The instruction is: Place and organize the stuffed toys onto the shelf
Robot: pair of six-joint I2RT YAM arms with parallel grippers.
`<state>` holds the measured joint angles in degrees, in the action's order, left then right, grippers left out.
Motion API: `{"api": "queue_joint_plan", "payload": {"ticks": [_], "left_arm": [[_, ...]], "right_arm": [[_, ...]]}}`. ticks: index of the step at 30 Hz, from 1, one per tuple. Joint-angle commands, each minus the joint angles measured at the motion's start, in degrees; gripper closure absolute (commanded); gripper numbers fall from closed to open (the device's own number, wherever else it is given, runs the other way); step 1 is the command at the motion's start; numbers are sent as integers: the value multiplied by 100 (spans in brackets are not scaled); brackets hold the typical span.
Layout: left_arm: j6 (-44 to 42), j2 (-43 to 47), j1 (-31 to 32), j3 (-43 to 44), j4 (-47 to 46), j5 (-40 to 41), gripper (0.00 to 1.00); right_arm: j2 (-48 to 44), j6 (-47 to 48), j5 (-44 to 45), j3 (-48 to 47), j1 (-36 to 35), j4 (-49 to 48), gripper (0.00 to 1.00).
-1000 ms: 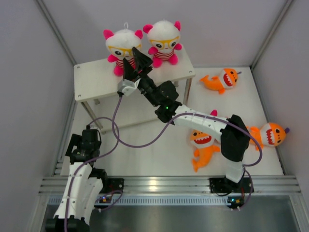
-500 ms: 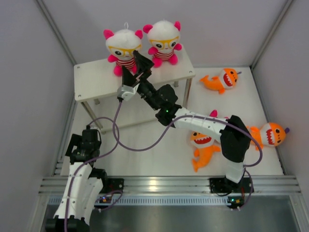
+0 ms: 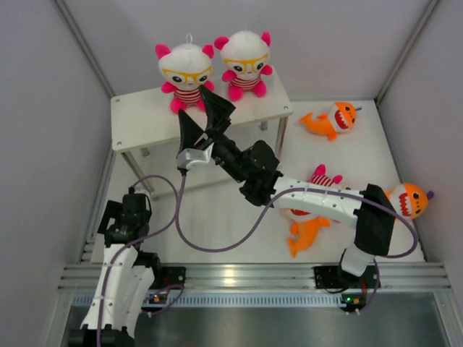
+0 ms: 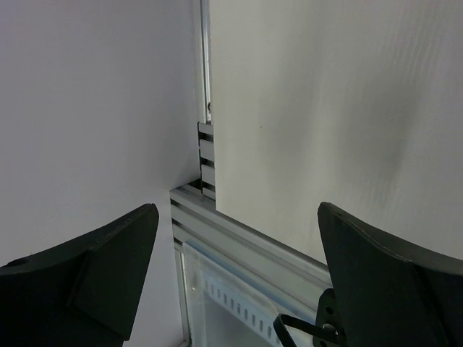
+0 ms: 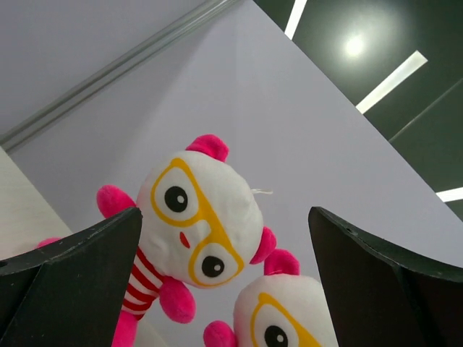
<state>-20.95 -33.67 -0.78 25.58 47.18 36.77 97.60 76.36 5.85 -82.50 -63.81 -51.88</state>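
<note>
Two white-headed bears with pink ears and yellow glasses sit upright on top of the white shelf (image 3: 141, 119): the left bear (image 3: 186, 72) (image 5: 199, 231) and the right bear (image 3: 246, 63) (image 5: 289, 322). My right gripper (image 3: 194, 106) (image 5: 224, 213) hangs open just in front of the left bear and holds nothing. A third bear (image 3: 325, 177) lies on the table, mostly hidden by the right arm. Orange sharks (image 3: 307, 231) lie at the back right (image 3: 331, 119), far right (image 3: 409, 200) and under the right forearm. My left gripper (image 3: 126, 213) (image 4: 235, 211) is open and empty by its base.
The shelf's thin metal legs (image 3: 281, 137) stand on the white table. White walls (image 3: 43, 108) close in the sides and back. An aluminium rail (image 3: 231, 275) (image 4: 246, 238) runs along the near edge. A purple cable (image 3: 173, 210) loops from the right wrist.
The right gripper opened wide off the left bear and drew back a little toward the near side. Its elbow swung right. The left arm stayed still.
</note>
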Motion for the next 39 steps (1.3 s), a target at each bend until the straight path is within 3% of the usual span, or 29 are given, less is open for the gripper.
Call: {"api": "queue_joint_plan", "payload": {"ticks": [1,5,7,8,10,15,16,17,18,19,20,21,22,23,25,26,27,32,39], "left_arm": [[47,97,-37,113,2,58,2],[3,159,-28,297,90,23,2],[-6,220,-28,351,125,-3,2],[-14,247,-28,403,142,-21,2],[-6,282,-37,430,195,-117,2],[-6,335,-28,465,248,-179,2],[-6,352,-28,482,257,-171,2],[-14,352,-28,509,274,-179,2],[-14,361,-28,535,283,-188,2],[-6,379,-37,596,327,-206,2],[3,396,-28,623,327,-267,2],[12,388,-37,641,345,-293,2],[3,388,-37,693,336,-328,2],[12,379,-28,720,336,-407,2],[3,361,-28,799,336,-443,2],[3,370,-37,834,336,-452,2],[3,361,-28,869,353,-461,2],[-6,423,-28,1027,441,-531,2],[-6,397,-28,1089,459,-645,2]], "right_arm": [[-863,-120,284,251,-482,-140,1],[-1953,-1146,1005,612,-975,1255,1],[-2689,-2384,1268,709,-1133,2564,1],[-2911,-3224,1653,735,-1125,3004,1],[-3499,-3853,2564,762,-1090,4085,1],[-4496,-5751,4667,1218,-932,5170,4],[-4730,-6294,5541,1253,-862,6040,6],[-4794,-7979,5924,1202,-635,6945,17],[-4820,-9049,6085,914,-432,7972,24],[-4786,-10077,5712,781,-126,8974,29],[-4777,-10845,5169,771,747,10072,31],[-4786,-10818,4537,1014,1261,10153,31],[-4742,-10852,3356,1156,1805,10232,31],[-4663,-10792,2735,1453,2820,10189,31],[-4304,-10887,1209,1779,3827,10119,29],[-4207,-11053,799,1964,4781,10066,29],[-4136,-11176,526,2375,5147,9813,30],[-4469,-12177,374,3766,6247,8749,30],[-3864,-12584,233,4637,6767,7966,31]]}}
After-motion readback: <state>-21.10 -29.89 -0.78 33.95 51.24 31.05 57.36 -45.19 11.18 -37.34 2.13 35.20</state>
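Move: The striped panda toy on the mat lies some 43 cm to the right of the right hand, about level fore and aft and roughly 46 cm below. Its neighbours are the front shark, about 8 cm to its left and 8 cm nearer the base, and the side shark, about 19 cm to its right and 3 cm nearer. The left panda on the shelf sits about 10 cm ahead and 2 cm left of the right hand, at its height. From the left hand, the striped panda toy is roughly 66 cm right, 9 cm ahead and 5 cm below. Backing off about 9 cm from the left panda on the shelf, the empty right hand then swings fast to the right and plunges, some 45 cm across and over 40 cm down, towards the striped panda toy. The wrist turns over by roughly 150 degrees to aim the fingers mostly down, and they narrow from wide open to about two-thirds, slowing close over the toy's head. The left hand rises about 4 cm. ##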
